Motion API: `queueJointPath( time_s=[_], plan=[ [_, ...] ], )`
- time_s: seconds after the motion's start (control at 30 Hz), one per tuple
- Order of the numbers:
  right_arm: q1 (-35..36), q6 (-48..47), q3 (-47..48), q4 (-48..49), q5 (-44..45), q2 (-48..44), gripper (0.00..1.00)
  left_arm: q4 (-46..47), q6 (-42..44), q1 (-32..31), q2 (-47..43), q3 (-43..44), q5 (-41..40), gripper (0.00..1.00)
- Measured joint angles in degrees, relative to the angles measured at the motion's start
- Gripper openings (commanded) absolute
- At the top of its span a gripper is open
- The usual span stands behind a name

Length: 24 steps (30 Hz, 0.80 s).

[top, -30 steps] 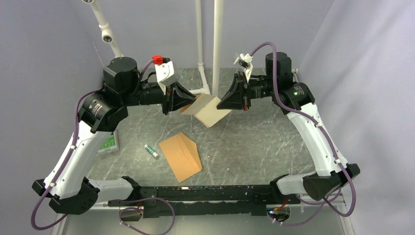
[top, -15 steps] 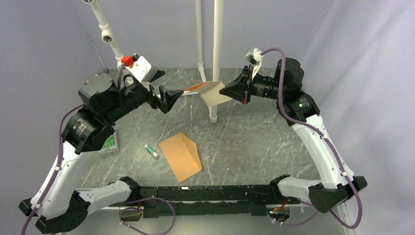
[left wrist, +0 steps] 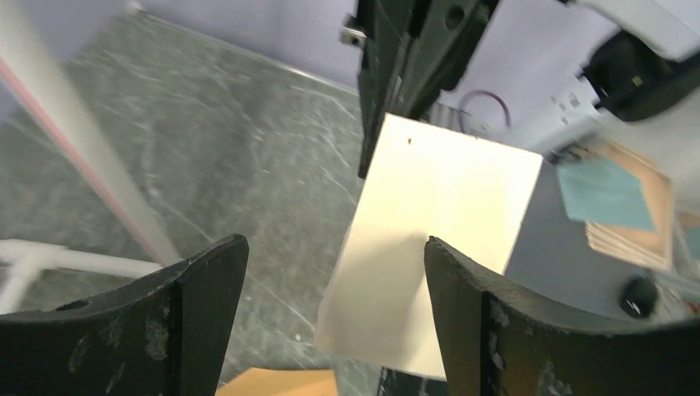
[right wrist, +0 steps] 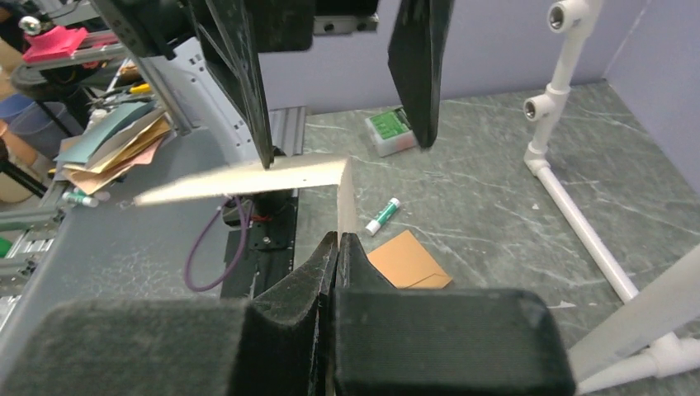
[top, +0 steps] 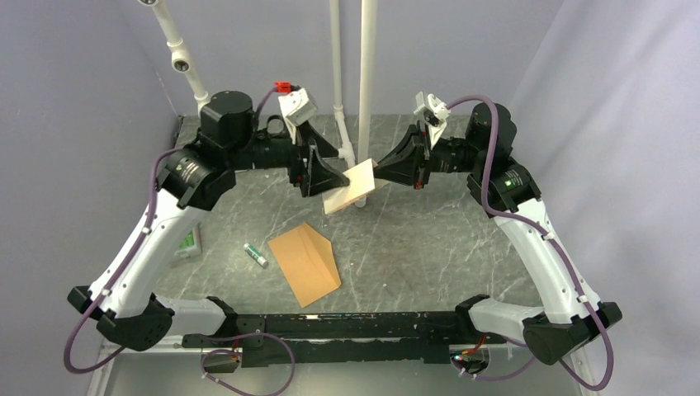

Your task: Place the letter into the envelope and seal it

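The letter [top: 351,188], a pale sheet, hangs tilted in the air above the table's middle. My right gripper [top: 376,175] is shut on its right edge; in the right wrist view the jaws [right wrist: 338,241] pinch the sheet [right wrist: 248,180], which bends away to the left. My left gripper [top: 328,181] stands open at the sheet's left end. In the left wrist view the letter [left wrist: 437,239] reaches between the spread fingers [left wrist: 206,305], close to the right one. The orange-brown envelope [top: 305,264] lies flat on the table below, also showing in the right wrist view [right wrist: 409,260].
A glue stick [top: 256,254] lies just left of the envelope. A green box [top: 188,242] sits at the table's left edge under the left arm. White pipe posts [top: 366,82] rise behind the letter, with a pipe foot [right wrist: 578,223] on the table.
My left gripper let go of the letter, opened wide, swung away to the left, then came back to the sheet's left end. The right gripper kept its hold and shifted slightly.
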Motion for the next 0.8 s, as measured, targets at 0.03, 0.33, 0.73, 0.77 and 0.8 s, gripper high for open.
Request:
queueJointPath(
  time_s=[0.03,0.33,0.73,0.77,0.8],
  plan=[
    [0.0,0.0,0.0,0.1,-0.7,0.0,0.0,-1.0,0.1,0.0,0.8,0.0,2.6,0.81],
    [0.0,0.7,2.8,0.0,-4.4,2.2,0.0,-3.6,1.0,0.0,2.2,-0.3,13.8,0.57],
    [0.0,2.0,3.2,0.2,-11.5,2.7,0.0,-3.7,1.2,0.0,3.1,-0.4,18.7,0.26],
    [0.0,2.5,3.2,0.6,-12.1,2.7,0.0,-3.8,1.2,0.0,3.2,-0.4,19.1,0.23],
    [0.0,2.9,3.2,1.1,-12.3,2.7,0.0,-4.0,1.3,0.0,3.3,-0.4,19.6,0.21]
  ],
)
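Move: Between the left hand's spread fingers comes the fold of the letter, whose middle is about 4 cm back and 4 cm to the right of that hand, nearly level with it. The right hand holds the letter: its middle is some 4 cm back, 4 cm left and 2 cm above. On the table roughly 40 cm below the left hand, the envelope lies about 4 cm back and 11 cm left, the glue stick 2 cm back and 25 cm left. Drawing back about 5 cm and sinking some 2 cm early on, the left hand turns roughly 20 degrees clockwise and closes its wide-open fingers to about a quarter open around the letter's fold. The right hand keeps the letter pinched while it eases back about 3 cm and up 1 cm, turning some 10 degrees counter-clockwise. ##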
